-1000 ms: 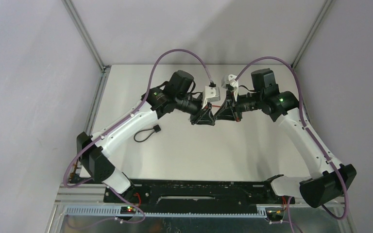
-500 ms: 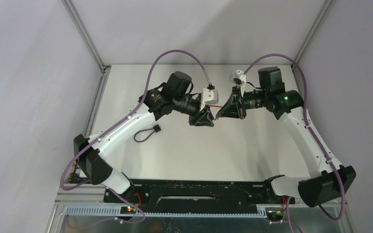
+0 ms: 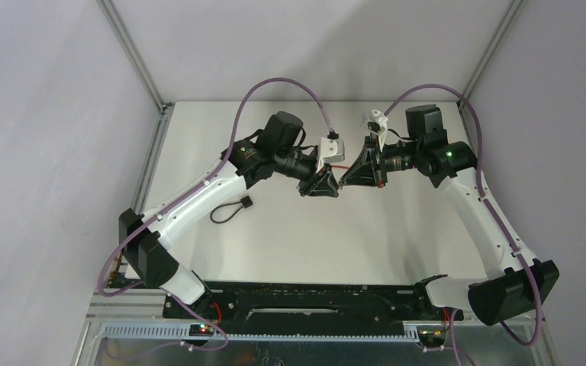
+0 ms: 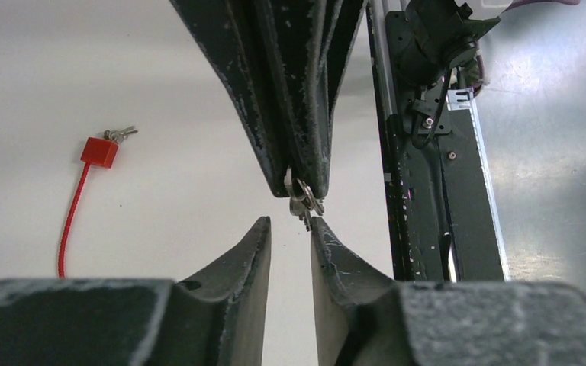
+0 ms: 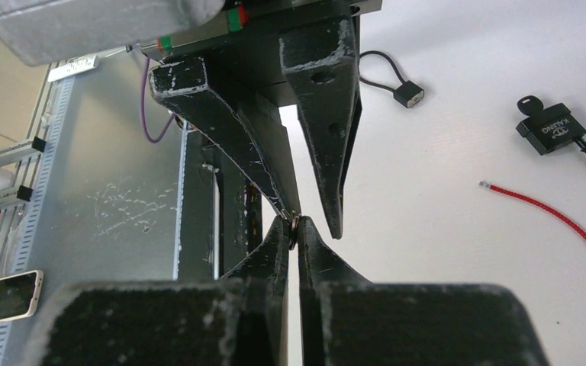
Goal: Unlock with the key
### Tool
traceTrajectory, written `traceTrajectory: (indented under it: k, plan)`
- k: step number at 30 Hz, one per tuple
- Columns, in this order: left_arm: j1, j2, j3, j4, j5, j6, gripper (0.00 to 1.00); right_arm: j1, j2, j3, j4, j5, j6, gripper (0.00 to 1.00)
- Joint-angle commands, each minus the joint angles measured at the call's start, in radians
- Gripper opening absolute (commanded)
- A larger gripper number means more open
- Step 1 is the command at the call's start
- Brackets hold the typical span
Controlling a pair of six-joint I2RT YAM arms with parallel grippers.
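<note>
My two grippers meet tip to tip above the middle of the table. The right gripper (image 3: 343, 181) (image 5: 291, 229) is shut on a small metal key ring with the key (image 4: 303, 204) (image 5: 293, 222). My left gripper (image 3: 331, 187) (image 4: 290, 227) stands open with a narrow gap. The key's tip hangs at that gap and touches one of the left fingertips (image 4: 318, 227). A red padlock (image 4: 99, 151) with a red cable (image 4: 72, 216) (image 5: 561, 223) lies on the table, small keys beside it. A black padlock (image 5: 553, 130) lies further off with a key in it.
A small black lock on a black cable loop (image 3: 234, 210) (image 5: 408, 93) lies on the white table (image 3: 313, 236) left of centre. The black base rail (image 3: 313, 293) (image 4: 427, 191) runs along the near edge. Grey walls and metal posts close in the back corners.
The right arm's wrist has turned and drawn back a little to the right with the key. The left gripper has hardly moved, and the tips still meet.
</note>
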Motion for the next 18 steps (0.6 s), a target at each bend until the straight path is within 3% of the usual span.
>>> traceTrajectory:
  k: [1,10,16,18]
  plan:
    - [0.007,0.006,0.049,0.024,0.043,-0.017,0.25,-0.002,0.007,0.004,0.019,-0.026,0.007,0.00]
    - [0.008,0.022,0.072,0.021,0.099,-0.048,0.23,0.000,0.007,0.004,0.015,-0.011,-0.003,0.00]
    - [0.007,0.025,0.079,0.014,0.118,-0.051,0.02,0.001,0.005,0.004,0.012,-0.007,-0.008,0.00]
    - [0.007,0.023,0.077,0.013,0.120,-0.050,0.00,0.000,0.004,0.000,0.011,-0.008,-0.011,0.00]
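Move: Just beyond the left hand's slightly open fingertips, about 1 cm to its right and 1 cm back at nearly the same height, the small silver key sticks out roughly 1 cm to the left of the right hand, whose fingers hold it. On the table some 25 cm below the left hand, the red lock lies about 15 cm ahead and 10 cm right, the black padlock about 19 cm ahead and 16 cm left. Closing on the silver key, the left fingers go from about a third open to nearly shut and begin to pinch it beside the right fingertips. Meanwhile the left hand eases back about 1 cm and half as far to its right, its wrist turning some 5 degrees. The right hand stays put, keeping its own grip on the key. ##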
